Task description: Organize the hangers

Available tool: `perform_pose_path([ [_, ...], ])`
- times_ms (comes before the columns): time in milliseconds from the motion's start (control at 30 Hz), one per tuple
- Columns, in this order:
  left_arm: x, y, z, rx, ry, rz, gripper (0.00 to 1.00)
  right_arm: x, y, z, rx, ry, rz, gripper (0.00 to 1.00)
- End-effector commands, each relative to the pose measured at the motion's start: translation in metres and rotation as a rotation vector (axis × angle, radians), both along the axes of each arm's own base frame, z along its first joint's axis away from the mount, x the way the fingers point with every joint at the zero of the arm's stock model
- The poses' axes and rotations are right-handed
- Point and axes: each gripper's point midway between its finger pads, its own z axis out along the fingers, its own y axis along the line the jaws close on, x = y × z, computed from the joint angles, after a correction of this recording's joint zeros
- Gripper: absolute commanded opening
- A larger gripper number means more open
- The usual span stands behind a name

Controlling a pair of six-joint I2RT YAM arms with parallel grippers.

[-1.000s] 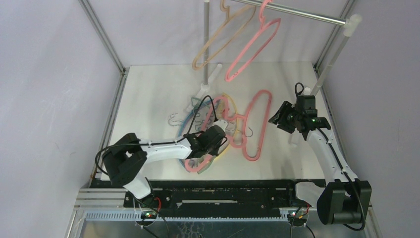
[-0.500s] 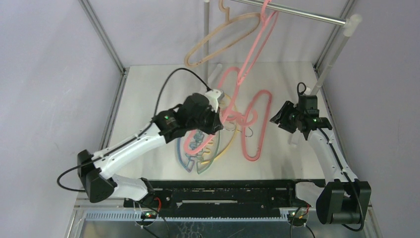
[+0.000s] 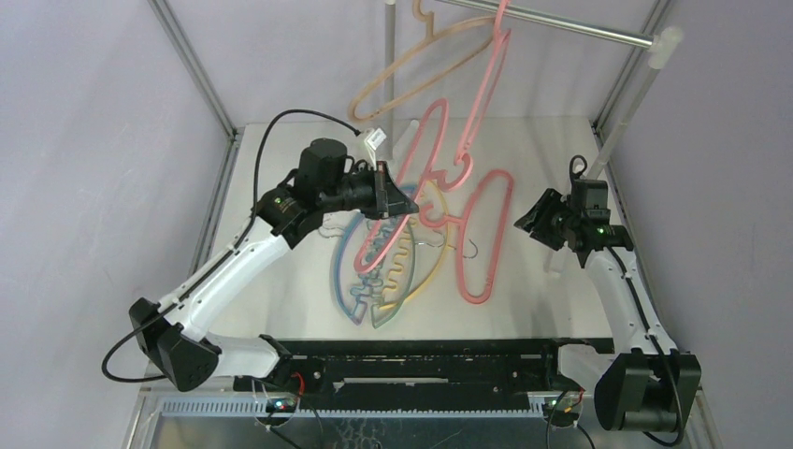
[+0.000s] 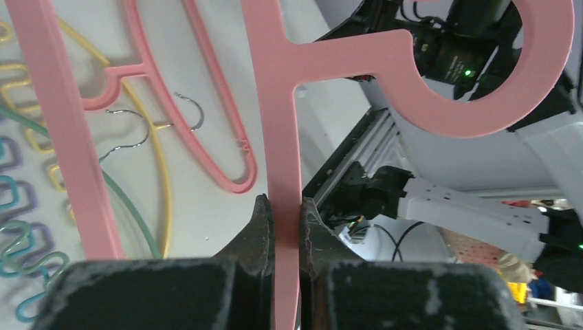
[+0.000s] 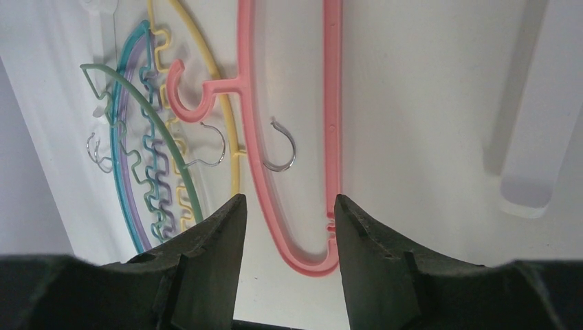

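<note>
My left gripper (image 3: 391,195) is raised above the middle of the table and shut on a pink hanger (image 3: 414,140), lifted clear of the pile. In the left wrist view the fingers (image 4: 262,223) pinch its straight bar (image 4: 282,137) just below the hook (image 4: 481,110). A beige hanger (image 3: 411,65) and a pink hanger (image 3: 486,89) hang on the grey rail (image 3: 570,28). Another pink hanger (image 3: 486,234) and the blue, green, yellow and purple wavy hangers (image 3: 383,276) lie on the table. My right gripper (image 3: 529,221) is open and empty, right of the lying pink hanger (image 5: 289,137).
The rail's white poles stand at the back centre (image 3: 390,84) and at the right (image 3: 622,112), close behind my right gripper. Grey walls and metal frame bars close in the table's left, right and back edges.
My left arm has risen and swung towards the back with the pink hanger, lifting it off the pile. The two hangers on the rail have swung. The right arm has hardly moved.
</note>
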Motion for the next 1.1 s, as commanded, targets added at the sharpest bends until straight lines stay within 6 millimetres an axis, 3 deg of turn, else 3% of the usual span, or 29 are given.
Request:
perform_pose_path([
  [0, -0.019, -0.002, 0.04, -0.173, -0.043, -0.124, 0.0, 0.005, -0.002, 0.01, -0.001, -0.05, -0.002, 0.58],
  [200, -0.043, 0.005, 0.031, -0.179, -0.065, -0.256, 0.0, 0.008, -0.003, 0.012, 0.001, -0.054, -0.005, 0.58],
  [467, -0.041, 0.006, 0.074, -0.292, -0.132, -0.319, 0.0, 0.016, -0.002, 0.018, 0.007, -0.062, -0.005, 0.58],
  [800, 0.011, -0.004, 0.101, -0.391, -0.153, -0.277, 0.0, 0.019, -0.006, 0.022, -0.003, -0.068, -0.018, 0.58],
  [900, 0.03, -0.016, 0.125, -0.456, -0.18, -0.295, 0.0, 0.023, -0.009, 0.027, 0.002, -0.078, -0.027, 0.58],
  [1067, 0.054, -0.032, 0.18, -0.55, -0.225, -0.327, 0.0, 0.031, -0.011, 0.036, 0.005, -0.095, -0.035, 0.58],
])
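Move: The rail stretch for the held pink hanger, beside the hooks already hung, lies about 24 cm ahead of the left hand, 12 cm to its right and 18 cm above. The hung pink hanger's body is some 23 cm ahead and 13 cm right, the beige hanger's 24 cm ahead and 2 cm right, both slightly above the hand. From the right hand, that stretch is roughly 20 cm ahead, 10 cm left and 34 cm up. The pink hanger, still pinched in the left hand's closed fingers, is first drawn back about 3 cm while the hand turns slightly clockwise, then carried up and forward towards the rail, drifting right near the end. The hand finishes about 10 cm higher and 5 cm farther forward, its fingers having tilted up some 20 degrees to nearly level. ##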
